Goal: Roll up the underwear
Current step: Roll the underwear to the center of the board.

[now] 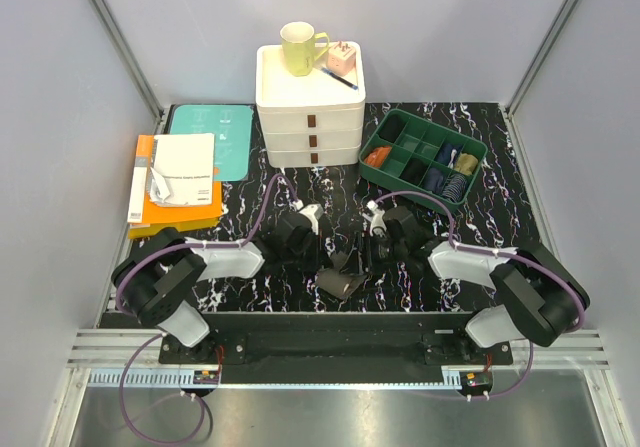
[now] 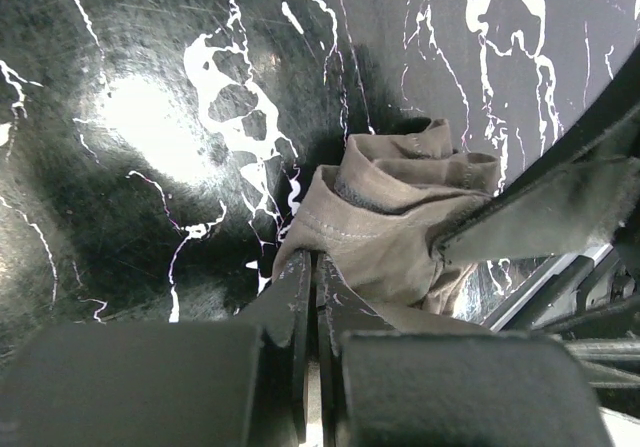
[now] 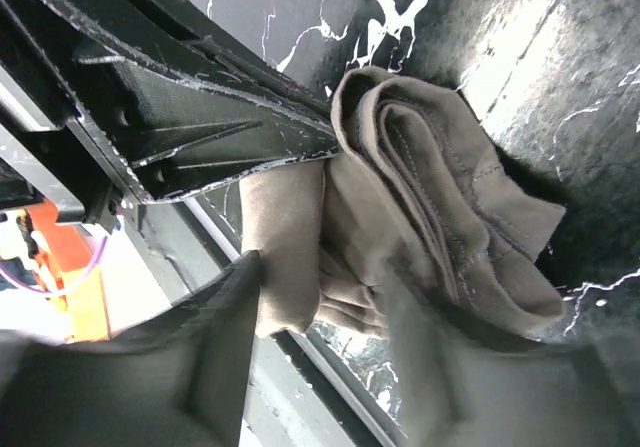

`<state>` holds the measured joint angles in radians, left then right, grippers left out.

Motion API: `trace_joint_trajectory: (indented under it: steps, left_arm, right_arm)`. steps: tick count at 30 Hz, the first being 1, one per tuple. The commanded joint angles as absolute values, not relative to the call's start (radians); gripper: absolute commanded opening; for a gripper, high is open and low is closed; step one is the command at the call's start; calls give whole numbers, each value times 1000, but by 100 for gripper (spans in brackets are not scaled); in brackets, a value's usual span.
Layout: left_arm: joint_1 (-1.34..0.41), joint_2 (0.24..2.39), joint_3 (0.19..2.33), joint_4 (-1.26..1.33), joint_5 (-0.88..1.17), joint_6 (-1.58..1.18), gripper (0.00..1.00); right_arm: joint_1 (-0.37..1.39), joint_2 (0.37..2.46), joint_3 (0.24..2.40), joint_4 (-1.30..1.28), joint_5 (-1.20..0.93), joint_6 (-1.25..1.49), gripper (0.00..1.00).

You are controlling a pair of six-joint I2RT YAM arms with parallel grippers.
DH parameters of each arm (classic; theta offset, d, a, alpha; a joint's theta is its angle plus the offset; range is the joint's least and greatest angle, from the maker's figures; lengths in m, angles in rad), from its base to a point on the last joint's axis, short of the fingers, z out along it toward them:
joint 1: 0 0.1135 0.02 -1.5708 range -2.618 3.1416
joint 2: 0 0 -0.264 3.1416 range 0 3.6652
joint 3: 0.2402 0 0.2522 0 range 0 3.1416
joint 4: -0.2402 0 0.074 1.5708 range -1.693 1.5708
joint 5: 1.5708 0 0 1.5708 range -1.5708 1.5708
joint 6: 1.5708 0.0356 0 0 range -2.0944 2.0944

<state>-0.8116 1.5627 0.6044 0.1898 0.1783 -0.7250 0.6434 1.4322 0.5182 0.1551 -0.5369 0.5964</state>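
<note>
The olive-brown underwear [image 1: 340, 285] lies bunched in loose folds on the black marbled table, near its front edge, between both arms. My left gripper [image 2: 312, 264] is shut, its tips pinching the near edge of the underwear [image 2: 390, 232]. In the right wrist view the folded underwear [image 3: 430, 207] fills the middle, and a flap hangs down beside the left gripper's finger [image 3: 230, 132]. My right gripper [image 3: 330, 307] is open, one finger on each side of the lower end of the bundle. The right gripper's finger [image 2: 560, 207] shows against the cloth in the left wrist view.
A green compartment tray [image 1: 476, 155] holding several rolled bundles stands at the back right. A white drawer unit [image 1: 310, 117] carries a yellow-green mug [image 1: 300, 47]. Books and papers [image 1: 180, 182] lie at the left. The table's front rail [image 3: 300, 392] runs just below the bundle.
</note>
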Motion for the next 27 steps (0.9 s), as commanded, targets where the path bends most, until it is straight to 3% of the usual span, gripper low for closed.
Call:
trace_joint_trajectory:
  steps: [1,3,13,16,18,27]
  left_arm:
    - [-824,1574,635,167,153,-715,0]
    - [-825,1574,638,164,152,-718,0]
    - [-833,1552,658,167,149,-735,0]
    - [-833,1539,664,167,152,-747,1]
    - [-833,1522,666,167,150,-756,5]
    - [-833,1379,629,103,89,-744,46]
  right_arm:
    - [669,1402,531,126,-499,577,47]
    - [675,1404,531,123,-494,574,36]
    - [747,1451,541,54,-407,532,0]
    - [773,1476,548,34,-365,526,0]
    - [788,1491,545,32,-341,532,0]
    - [805,1488,540,18,-273,535,0]
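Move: The bunched underwear lies low between the grippers, its middle about 4 cm left of and 3 cm back from the right hand, some 3 cm lower. From the left hand, already shut on its left part, it is about 3 cm right, 3 cm back and 1 cm lower. The green organizer stands roughly 25 cm ahead of the right hand and 13 cm to its right; the white drawers stand about 27 cm ahead of the left hand and 2 cm to its left. The right hand draws back about 2 cm and then sinks some 2.5 cm onto the underwear, easing a little left while its fingertips tip about 10 degrees more steeply down, and its wide-open fingers close fully to pinch a fold. The left hand stays nearly in place, keeping its pinch on the left part while the right closes, then opens its fingers over a third and rises about 2.5 cm, letting the cloth go and leaving the hold to the right hand. ##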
